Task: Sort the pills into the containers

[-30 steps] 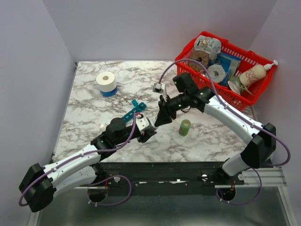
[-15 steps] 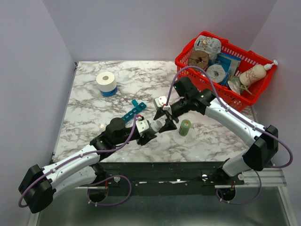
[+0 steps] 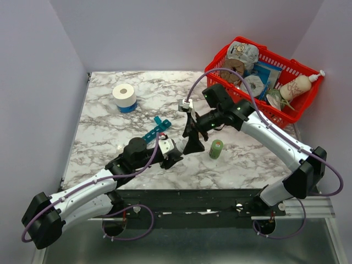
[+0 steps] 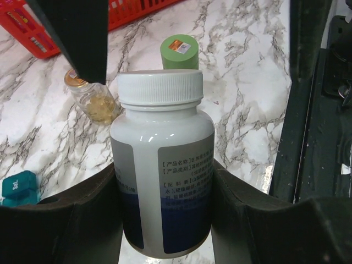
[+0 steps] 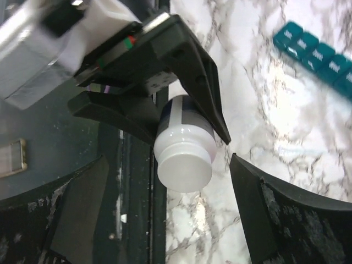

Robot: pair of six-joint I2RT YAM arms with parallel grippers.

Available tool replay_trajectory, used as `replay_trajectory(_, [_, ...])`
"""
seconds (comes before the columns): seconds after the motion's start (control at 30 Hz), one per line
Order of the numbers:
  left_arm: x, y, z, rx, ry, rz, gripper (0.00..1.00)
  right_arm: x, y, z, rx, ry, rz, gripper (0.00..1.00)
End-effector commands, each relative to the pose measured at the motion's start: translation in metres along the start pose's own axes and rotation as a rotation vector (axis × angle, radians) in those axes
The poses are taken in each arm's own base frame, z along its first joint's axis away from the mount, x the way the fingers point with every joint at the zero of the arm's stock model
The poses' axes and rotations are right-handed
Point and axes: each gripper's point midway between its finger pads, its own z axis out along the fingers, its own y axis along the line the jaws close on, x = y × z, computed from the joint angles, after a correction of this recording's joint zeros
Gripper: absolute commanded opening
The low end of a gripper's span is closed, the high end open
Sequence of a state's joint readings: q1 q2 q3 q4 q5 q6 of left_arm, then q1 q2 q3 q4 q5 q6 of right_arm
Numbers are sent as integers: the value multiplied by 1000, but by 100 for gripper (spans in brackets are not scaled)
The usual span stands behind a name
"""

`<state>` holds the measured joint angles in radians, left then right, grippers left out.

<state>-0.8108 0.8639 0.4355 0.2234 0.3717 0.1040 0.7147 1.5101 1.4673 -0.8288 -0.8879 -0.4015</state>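
My left gripper is shut on a white pill bottle with a blue label and a white screw cap, held tilted well above the table. In the top view this gripper sits near the table's front edge. My right gripper stands open around the bottle's cap, with a gap on both sides. From above, the right gripper hides the bottle. The teal containers strip lies just beyond the left gripper, and shows in the wrist views. A small clear vial holds yellowish pills.
A green-capped bottle stands right of the grippers. A red basket full of goods fills the back right corner. A white paper roll stands at the back left. The table's dark front edge is close by.
The right gripper's jaws have opened wide around the bottle's cap after turning at the wrist. The left gripper and its bottle have stayed put.
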Motion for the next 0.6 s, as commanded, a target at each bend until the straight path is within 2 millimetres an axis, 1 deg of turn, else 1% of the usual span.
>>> replay_trajectory(0.0, [-30,12,0,-60,-86,9,0,1,-14,1,120,29,212,100])
replay_trajectory(0.1, [-31,16,1,-78,-84,6,0,1,-13,3,114,29,249,95])
replay_trajectory(0.13, [-31,17,0,-81,-82,6,0,2,-13,4,114,31,262,92])
replay_trajectory(0.2, [-31,18,1,-90,-81,1,0,4,-15,5,118,39,271,89])
replay_trajectory(0.23, [-31,19,0,-93,-81,1,0,5,-16,6,121,41,274,84])
replay_trajectory(0.3, [-30,19,1,-92,-80,-1,0,4,-16,7,110,39,278,80])
replay_trajectory(0.33, [-30,19,1,-92,-78,-1,0,2,-16,9,100,30,279,67])
replay_trajectory(0.4, [-28,18,2,-88,-73,-5,0,-4,-15,9,89,17,278,53])
replay_trajectory(0.43, [-28,18,2,-88,-71,-5,0,-6,-14,10,76,11,277,42])
replay_trajectory(0.5, [-28,18,2,-85,-70,-1,0,-9,-14,12,58,9,276,38])
replay_trajectory(0.53, [-28,17,2,-84,-70,-1,0,-13,-11,11,37,3,269,31])
replay_trajectory(0.57, [-27,17,1,-82,-66,-1,0,-14,-9,12,20,1,262,28])
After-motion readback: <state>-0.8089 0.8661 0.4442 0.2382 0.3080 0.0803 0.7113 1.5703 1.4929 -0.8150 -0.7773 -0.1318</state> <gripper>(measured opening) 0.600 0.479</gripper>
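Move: The white bottle stands in the left gripper; its cap is right at the right gripper's open fingers, about 2 cm below and 1 cm to the left and ahead of their midpoint. From the left hand the cap is some 4 cm up and 3 cm to the right, 1 cm ahead. From the right hand, the green bottle stands about 8 cm ahead and 11 cm right, the clear jar 16 cm ahead and 4 cm right, both some 20 cm lower. Ease the right gripper down and forward onto the white cap, about 1.5 cm each way, turning the wrist roughly 10 degrees clockwise, and close its wide-open fingers to about half so they pinch the cap from both sides. Keep the left gripper's hold on the bottle, letting that hand drift forward about 1 cm. ##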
